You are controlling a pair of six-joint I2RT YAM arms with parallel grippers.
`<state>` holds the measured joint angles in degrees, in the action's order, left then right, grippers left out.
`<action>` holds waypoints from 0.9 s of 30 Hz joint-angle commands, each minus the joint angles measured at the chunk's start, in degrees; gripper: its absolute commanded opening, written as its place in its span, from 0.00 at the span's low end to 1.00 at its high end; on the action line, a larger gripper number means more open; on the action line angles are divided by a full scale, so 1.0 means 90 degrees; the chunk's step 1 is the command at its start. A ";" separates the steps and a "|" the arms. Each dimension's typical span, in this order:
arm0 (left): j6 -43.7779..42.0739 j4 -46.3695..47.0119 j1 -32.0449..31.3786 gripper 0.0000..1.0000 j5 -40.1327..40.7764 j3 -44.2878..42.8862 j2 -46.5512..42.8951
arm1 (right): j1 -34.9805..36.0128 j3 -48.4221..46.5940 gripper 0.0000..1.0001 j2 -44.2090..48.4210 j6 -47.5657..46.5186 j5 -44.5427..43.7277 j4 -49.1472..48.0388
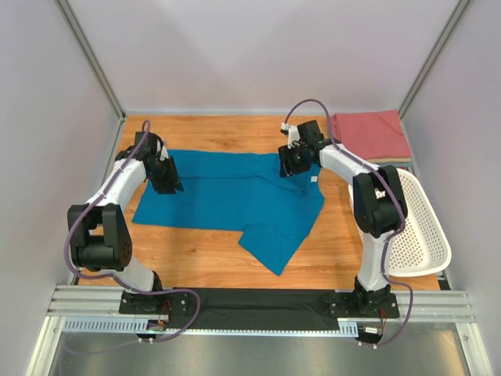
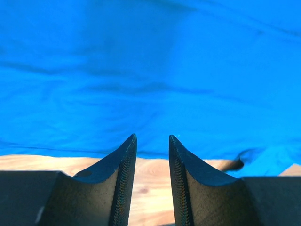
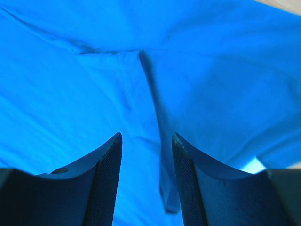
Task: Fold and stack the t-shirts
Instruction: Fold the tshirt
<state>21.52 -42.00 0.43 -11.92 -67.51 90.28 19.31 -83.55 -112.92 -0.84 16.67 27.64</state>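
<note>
A teal-blue t-shirt (image 1: 227, 196) lies spread flat across the wooden table (image 1: 196, 262), with one corner trailing toward the front. My left gripper (image 1: 167, 174) hovers at the shirt's left edge. In the left wrist view it (image 2: 153, 137) is open, with bare wood showing in the gap and the cloth (image 2: 150, 70) just beyond the tips. My right gripper (image 1: 296, 160) is over the shirt's back right part. Its jaws (image 3: 146, 135) stand open above the cloth (image 3: 70, 94), and a raised fold (image 3: 164, 188) runs between them, untouched by the pads. A salmon-red t-shirt (image 1: 372, 135) lies folded at the back right.
A white perforated basket (image 1: 415, 227) sits tilted at the right edge beside the right arm. White walls with metal posts close in the back and sides. A black strip (image 1: 258, 307) runs along the near edge between the arm bases.
</note>
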 commanded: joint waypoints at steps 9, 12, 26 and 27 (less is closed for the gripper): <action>-0.0067 0.0203 -0.0037 0.41 -0.0492 -0.0185 -0.0315 | 0.0013 -0.0561 0.50 -0.0569 -0.0746 0.0814 0.0708; -0.0057 0.0194 -0.0038 0.40 -0.0521 -0.0185 -0.0246 | 0.0022 -0.0414 0.50 -0.0432 -0.0717 0.0931 0.0640; -0.0038 0.0165 -0.0037 0.40 -0.0365 -0.0117 -0.0441 | 0.0481 0.0971 0.49 0.0798 -0.0396 0.0787 0.0172; -0.0037 0.0165 -0.0038 0.40 -0.0374 -0.0117 -0.0441 | 0.0501 0.1079 0.49 0.0886 -0.0375 0.0708 0.0055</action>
<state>21.54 -41.10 0.08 -15.05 -67.35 89.23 22.55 -76.12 -110.69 -5.43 24.95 32.36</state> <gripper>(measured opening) 0.402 0.493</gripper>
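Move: From my right hand, the sleeve jutting out of the blue t-shirt's near edge has its middle about 20 cm back and 4 cm left; the shirt lies some 5 cm below me. Its white tag is about 6 cm to my right, roughly level with me, the middle of the shirt's body about 14 cm left and 3 cm back, and the white basket some 27 cm right and 13 cm back. From my left hand, that sleeve is about 23 cm right and 16 cm back. I sink my empty right hand low over the t-shirt, then draw it back across the shirt's body towards the sleeve, about 7.5 cm in all, quickening and lifting slightly at the end. My wrist turns roughly 10 degrees counter-clockwise and tips the fingers back towards my base; they stay half open, and I can't tell whether they brush the cloth. ##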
